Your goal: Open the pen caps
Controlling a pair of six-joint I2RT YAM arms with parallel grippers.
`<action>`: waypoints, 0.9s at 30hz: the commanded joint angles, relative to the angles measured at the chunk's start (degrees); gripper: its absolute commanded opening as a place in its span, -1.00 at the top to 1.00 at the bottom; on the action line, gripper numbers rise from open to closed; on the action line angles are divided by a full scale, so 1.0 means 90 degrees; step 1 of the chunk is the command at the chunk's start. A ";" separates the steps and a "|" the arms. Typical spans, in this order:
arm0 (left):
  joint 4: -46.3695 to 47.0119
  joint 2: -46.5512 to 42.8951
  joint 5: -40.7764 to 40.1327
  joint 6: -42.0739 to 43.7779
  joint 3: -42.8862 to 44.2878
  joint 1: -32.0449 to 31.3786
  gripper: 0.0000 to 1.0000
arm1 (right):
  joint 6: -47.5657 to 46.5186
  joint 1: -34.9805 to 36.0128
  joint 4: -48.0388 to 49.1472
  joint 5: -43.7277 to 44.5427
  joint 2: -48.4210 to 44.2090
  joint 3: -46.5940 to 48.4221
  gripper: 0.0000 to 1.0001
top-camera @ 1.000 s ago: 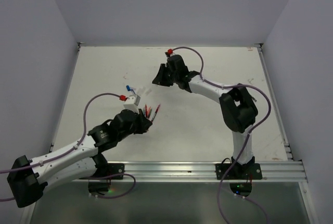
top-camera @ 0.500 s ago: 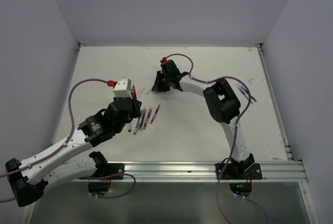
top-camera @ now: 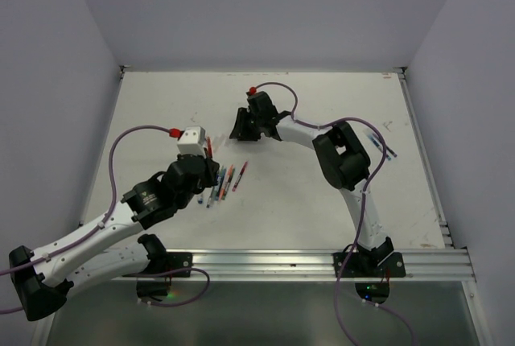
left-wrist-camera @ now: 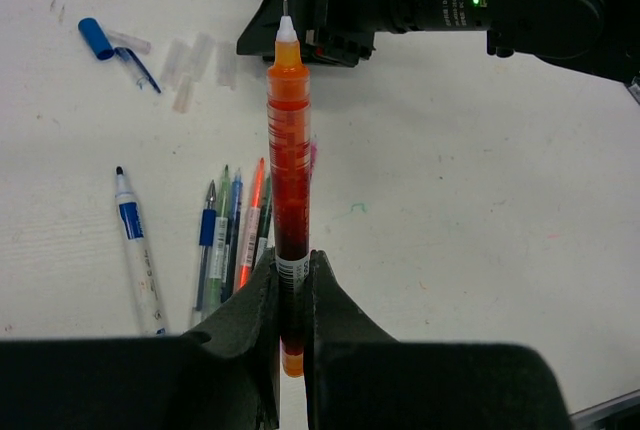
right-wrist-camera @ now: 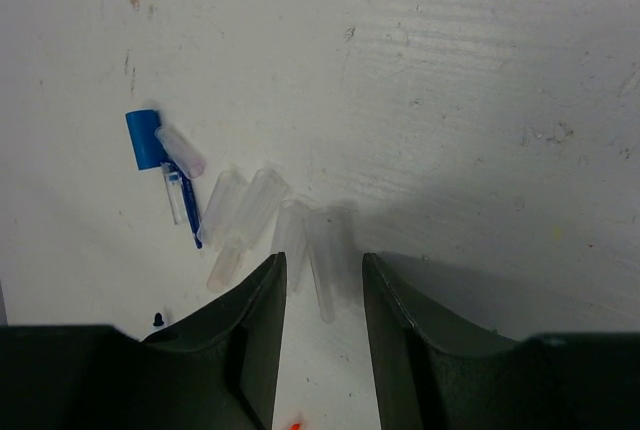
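Note:
My left gripper is shut on an orange pen that stands upright with its bare tip showing. In the top view it hovers beside a row of several pens. My right gripper is open, low over the table. Loose pen caps lie just past its fingers: several clear pen caps and a blue pen cap. One clear cap lies between the fingertips, with neither finger touching it. The left wrist view shows the same blue cap and clear caps.
A white and blue marker lies left of the pen row. Two more pens lie at the right of the table. The right gripper's black body sits just beyond the orange pen's tip. Purple cables loop over both arms.
My right gripper has opened and shifted slightly left and down over the caps. My left arm has swung up and left, and the pen row now shows on the table.

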 commanded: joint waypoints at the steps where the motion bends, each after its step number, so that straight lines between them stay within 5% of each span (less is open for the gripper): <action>1: 0.0101 -0.0071 0.0127 0.0060 -0.0045 -0.0006 1.00 | -0.0014 -0.0009 -0.0224 0.0099 0.0118 0.0168 0.18; 10: 0.0589 0.0211 0.0937 0.0274 -0.0172 -0.0006 1.00 | -0.0053 -0.0028 0.0039 0.0148 -0.0379 -0.0369 0.17; 16: 0.1545 0.0924 0.1758 0.0167 -0.0542 -0.0006 1.00 | -0.0131 -0.0428 0.0118 0.0420 -0.1853 -0.1374 0.04; 21: 0.2161 0.1832 0.2227 0.0157 -0.0563 -0.0007 1.00 | -0.0843 -0.0819 -0.0955 0.1123 -0.3230 -0.1756 0.00; 26: 0.2591 0.2759 0.2501 0.0137 -0.0485 -0.0026 1.00 | -0.1118 -0.1336 -0.1718 0.1489 -0.4207 -0.2291 -0.97; 27: 0.2611 0.2897 0.2520 0.0137 -0.0465 -0.0036 1.00 | -0.1108 -0.1502 -0.1700 0.1312 -0.4469 -0.2429 -0.97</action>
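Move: The left gripper holds the uncapped red-orange pen about 18 cm above the table. The free spot for it is some 6 cm ahead and 11 cm to the right. The pink pen lies about 8 cm ahead and 7 right, the dark green pen 6 ahead and 3 right. The right fingertips straddle a clear cap just below and ahead; the blue cap is 9 cm left, 1 ahead, and the capped pens are some 42 cm right, 3 back. Keep the left grip on the uncapped pen and carry it down about 10 cm and right some 8 cm towards the free table beside the pink pen, tipping the gripper down and turning it clockwise. Meanwhile lift the right gripper clear of the clear cap, sweep it right about 17 cm and up nearly as far, nosing up and turning clockwise, and spread its fingers wide. ##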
